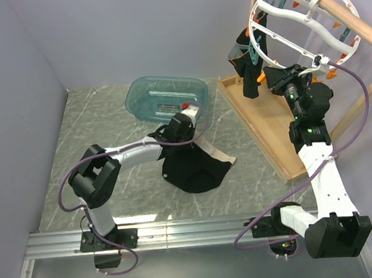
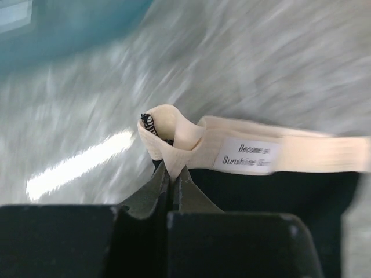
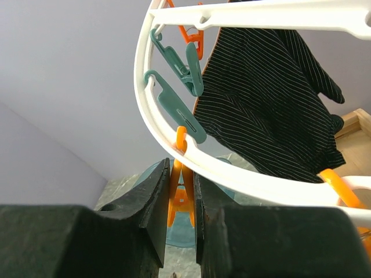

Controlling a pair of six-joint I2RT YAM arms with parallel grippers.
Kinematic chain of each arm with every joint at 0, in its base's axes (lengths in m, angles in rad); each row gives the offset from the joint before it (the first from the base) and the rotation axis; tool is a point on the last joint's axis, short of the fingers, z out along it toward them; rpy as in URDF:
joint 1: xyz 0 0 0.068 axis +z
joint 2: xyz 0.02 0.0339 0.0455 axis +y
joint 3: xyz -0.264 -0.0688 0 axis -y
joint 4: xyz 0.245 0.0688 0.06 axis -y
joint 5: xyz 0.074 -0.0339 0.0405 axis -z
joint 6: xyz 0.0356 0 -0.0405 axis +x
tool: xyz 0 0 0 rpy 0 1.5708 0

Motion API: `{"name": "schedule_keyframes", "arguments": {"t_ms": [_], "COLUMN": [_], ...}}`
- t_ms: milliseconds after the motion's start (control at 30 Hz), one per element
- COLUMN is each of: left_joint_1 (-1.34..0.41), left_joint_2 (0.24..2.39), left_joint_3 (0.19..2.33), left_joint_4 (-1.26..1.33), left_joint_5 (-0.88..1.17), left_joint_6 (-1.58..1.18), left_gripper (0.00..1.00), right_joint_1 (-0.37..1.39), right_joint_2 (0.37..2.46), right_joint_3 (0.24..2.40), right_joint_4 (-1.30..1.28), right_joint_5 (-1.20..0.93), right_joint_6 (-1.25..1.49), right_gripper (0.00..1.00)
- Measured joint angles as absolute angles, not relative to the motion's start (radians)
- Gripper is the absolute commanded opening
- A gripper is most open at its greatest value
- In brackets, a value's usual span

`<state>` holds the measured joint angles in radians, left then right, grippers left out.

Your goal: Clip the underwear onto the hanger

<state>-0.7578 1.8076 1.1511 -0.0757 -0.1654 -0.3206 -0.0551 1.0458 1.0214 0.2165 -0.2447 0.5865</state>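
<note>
The underwear is black with a cream waistband and a small label, and lies crumpled on the marble table. My left gripper is shut on a folded corner of that waistband. The hanger, a white ring, hangs from a wooden pole at the upper right. My right gripper reaches up to its lower rim. It is shut on a dangling orange clip, whose two legs are squeezed between the fingers.
A teal basin stands just behind the left gripper. A dark striped garment hangs from the ring beside teal clips. The wooden rack's base board lies along the table's right side, with a slanted post behind.
</note>
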Motion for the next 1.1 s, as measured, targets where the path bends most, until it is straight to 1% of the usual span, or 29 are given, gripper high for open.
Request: {"name": "schedule_keyframes", "arguments": {"t_ms": [267,400,600,867,1100], "left_joint_1": [-0.802,-0.802,-0.802,-0.809,-0.817], "left_joint_2": [1.764,1.764,1.771,1.842,1.890], "left_joint_3": [1.205,1.242,1.340,1.529,1.614], "left_joint_4": [0.226,0.302,0.350,0.353,0.334], "left_joint_5": [-0.030,0.044,0.129,0.199,0.273], "left_joint_6": [-0.151,-0.113,-0.100,-0.109,-0.148], "left_gripper": [0.00,0.00,0.00,0.00,0.00], "right_joint_1": [-0.057,-0.058,-0.060,-0.062,-0.062], "right_joint_2": [1.046,1.047,1.053,1.060,1.070], "right_joint_3": [1.021,1.016,1.005,1.005,1.002], "right_joint_4": [0.226,0.244,0.274,0.301,0.326], "right_joint_5": [-0.280,-0.303,-0.338,-0.365,-0.386], "right_joint_6": [0.598,0.609,0.628,0.635,0.635], "right_gripper": [0.00,0.00,0.00,0.00,0.00]}}
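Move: The left hand already pinches one end of the underwear's waistband; the orange clip on the hanger, held in the right hand's fingers, is about 24 cm to its right, 2 cm ahead and some 33 cm up. The dark hanging garment is roughly 10 cm ahead of the clip. The blue tub lies about 14 cm ahead and 8 cm left of the left hand. From the right hand, the pinched waistband is about 24 cm left, 2 cm back and 33 cm down. The left hand lifts the pinched waistband about 25 cm and carries it 15 cm right, towards the orange clip. ##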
